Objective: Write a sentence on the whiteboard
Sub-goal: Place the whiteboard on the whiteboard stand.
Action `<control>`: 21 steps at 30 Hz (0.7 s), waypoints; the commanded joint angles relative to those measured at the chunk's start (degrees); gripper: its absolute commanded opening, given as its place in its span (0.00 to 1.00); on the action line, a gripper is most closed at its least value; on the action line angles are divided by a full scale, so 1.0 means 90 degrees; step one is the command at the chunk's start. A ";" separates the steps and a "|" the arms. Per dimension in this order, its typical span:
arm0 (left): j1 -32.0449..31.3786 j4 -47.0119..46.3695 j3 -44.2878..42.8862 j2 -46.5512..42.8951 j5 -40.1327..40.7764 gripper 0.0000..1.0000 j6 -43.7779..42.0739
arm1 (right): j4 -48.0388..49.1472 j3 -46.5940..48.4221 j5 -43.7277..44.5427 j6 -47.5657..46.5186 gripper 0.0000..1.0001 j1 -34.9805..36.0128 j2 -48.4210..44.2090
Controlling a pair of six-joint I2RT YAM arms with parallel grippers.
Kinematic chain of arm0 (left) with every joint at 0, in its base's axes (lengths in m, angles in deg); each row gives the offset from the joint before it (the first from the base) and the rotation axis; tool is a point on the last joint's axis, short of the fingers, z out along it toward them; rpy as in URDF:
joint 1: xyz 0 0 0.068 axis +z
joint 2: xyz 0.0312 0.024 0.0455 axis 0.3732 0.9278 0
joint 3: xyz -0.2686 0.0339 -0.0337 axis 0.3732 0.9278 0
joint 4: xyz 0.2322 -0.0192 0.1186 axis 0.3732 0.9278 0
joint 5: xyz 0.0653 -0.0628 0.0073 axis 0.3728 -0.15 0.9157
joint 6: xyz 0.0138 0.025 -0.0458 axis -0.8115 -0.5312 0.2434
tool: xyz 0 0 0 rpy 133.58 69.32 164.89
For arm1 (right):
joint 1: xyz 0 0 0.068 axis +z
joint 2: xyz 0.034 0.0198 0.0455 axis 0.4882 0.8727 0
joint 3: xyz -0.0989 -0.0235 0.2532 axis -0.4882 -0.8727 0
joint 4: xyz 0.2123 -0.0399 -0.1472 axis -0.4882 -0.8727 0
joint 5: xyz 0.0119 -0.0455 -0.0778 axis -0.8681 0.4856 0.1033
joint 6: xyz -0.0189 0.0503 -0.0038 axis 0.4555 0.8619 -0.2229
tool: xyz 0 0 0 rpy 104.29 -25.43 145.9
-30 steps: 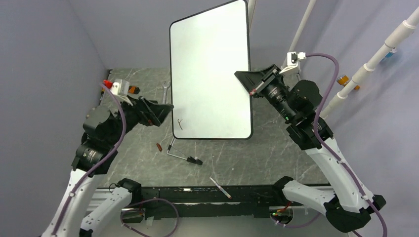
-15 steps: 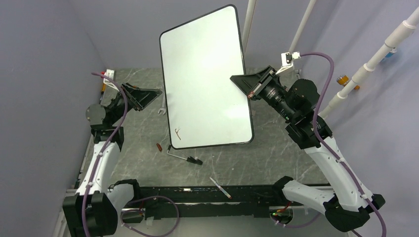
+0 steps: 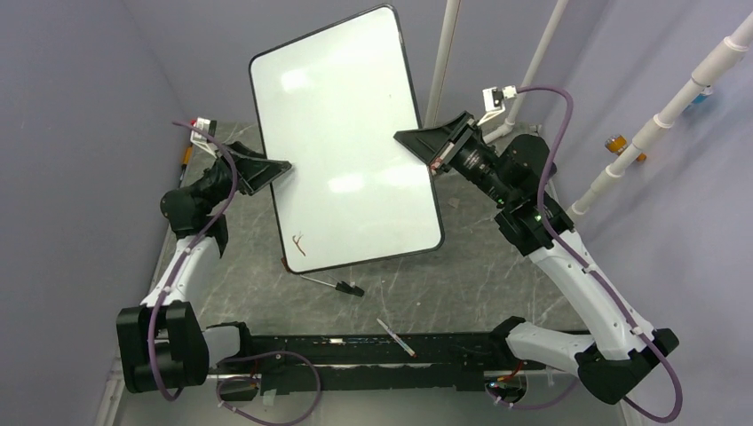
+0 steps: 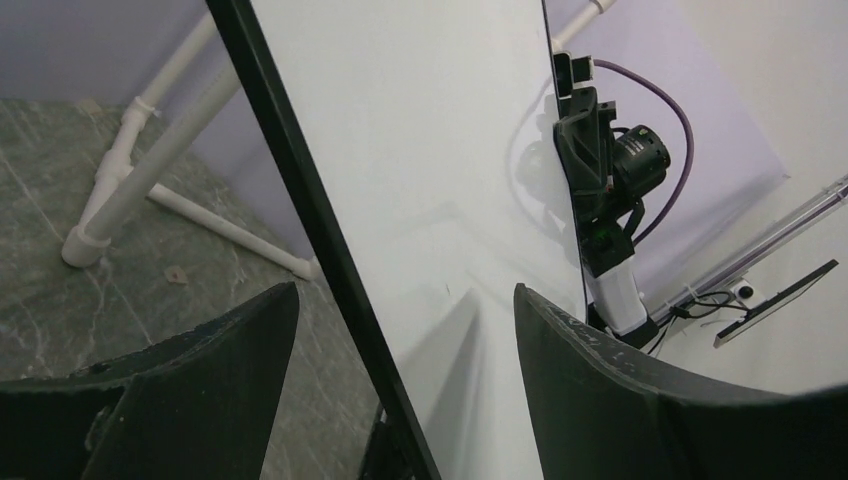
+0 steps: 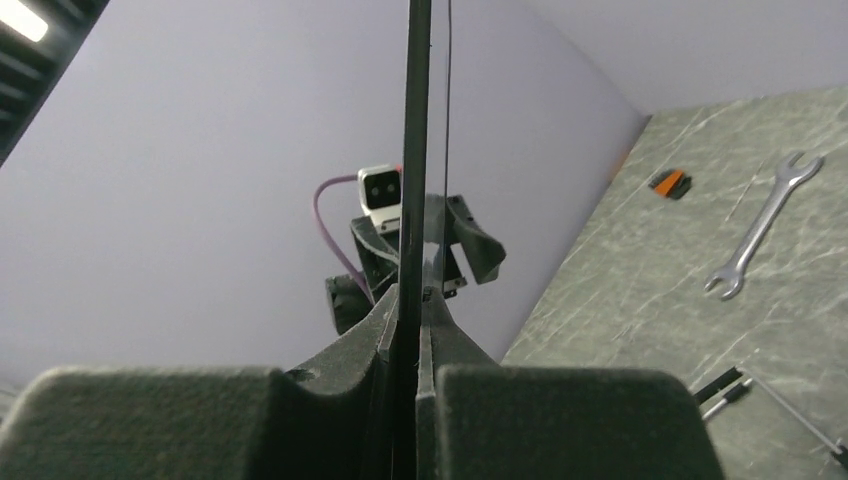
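The whiteboard (image 3: 342, 142) is lifted off the table and tilted, its top leaning left. One small reddish-brown mark of the sentence (image 3: 300, 241) sits near its lower left corner. My right gripper (image 3: 428, 147) is shut on the board's right edge; in the right wrist view the board is edge-on (image 5: 417, 120) between the closed fingers (image 5: 415, 345). My left gripper (image 3: 282, 169) is open at the board's left edge. In the left wrist view the dark rim (image 4: 300, 190) runs between the spread fingers (image 4: 405, 335), touching neither.
A thin pen (image 3: 396, 338) lies on the front rail. A black-handled metal tool (image 3: 333, 284) lies just below the board. A wrench (image 5: 765, 225) and a small orange piece (image 5: 668, 182) lie behind it. White pipes (image 3: 657, 124) stand at the right.
The right gripper has swung the board left, tilting it further. The left gripper drew back from the board's edge and closed a little; the edge now lies between its fingers.
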 commanded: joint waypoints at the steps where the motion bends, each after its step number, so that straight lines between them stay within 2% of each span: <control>1: 0.0056 -0.0309 -0.0248 0.0031 -0.0340 0.85 -0.0105 | 0.1961 0.0192 -0.0279 0.0541 0.00 0.0032 -0.0268; 3: 0.0110 -0.0061 -0.0270 -0.0039 -0.0353 0.84 -0.0289 | 0.1814 0.0276 -0.0263 0.0369 0.00 0.0033 -0.0296; 5: 0.0115 -0.0207 -0.0345 -0.0029 -0.0433 0.69 -0.0204 | 0.1859 0.0266 -0.0326 0.0355 0.00 0.0021 -0.0262; 8: 0.0102 -0.1144 -0.0442 0.0143 -0.0576 0.51 0.0538 | 0.2156 0.0127 -0.0490 0.0479 0.00 0.0017 -0.0158; 12: 0.0102 -0.2504 -0.0617 0.0393 -0.0727 0.34 0.1867 | 0.2898 -0.0130 -0.0793 0.0644 0.00 -0.0036 0.0081; 15: 0.0099 -0.2367 -0.0650 0.0210 -0.0924 0.35 0.1883 | 0.3415 -0.0211 -0.1148 0.0854 0.00 -0.0152 0.0338; 19: 0.0105 -0.1220 -0.0548 -0.0301 -0.1242 0.30 0.1031 | 0.3704 -0.0323 -0.1329 0.0996 0.00 -0.0358 0.0478; 21: 0.0102 -0.0687 -0.0512 -0.0566 -0.1336 0.32 0.0669 | 0.3794 -0.0364 -0.1397 0.1042 0.00 -0.0423 0.0534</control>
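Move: The whiteboard's left edge stands between the left hand's open fingers, practically at the hand point; the board's middle is about 10 cm to that hand's right and 5 cm above. The right hand already grips the opposite edge, with the board's middle some 10 cm to its left and 5 cm below. The partly hidden whiteboard stand lies roughly 12 cm left of the right hand, 3 cm back and 46 cm down. The marker lies 23 cm back, level sideways, 49 cm down. Closing from wide open to about a third, the left fingers pinch the whiteboard's left edge, one in front of its face and one behind, while that hand draws back and rises about 2 cm each. The right hand keeps its grip on the right edge, shifting about 2 cm left towards the left hand and turning some 10 degrees counter-clockwise. ##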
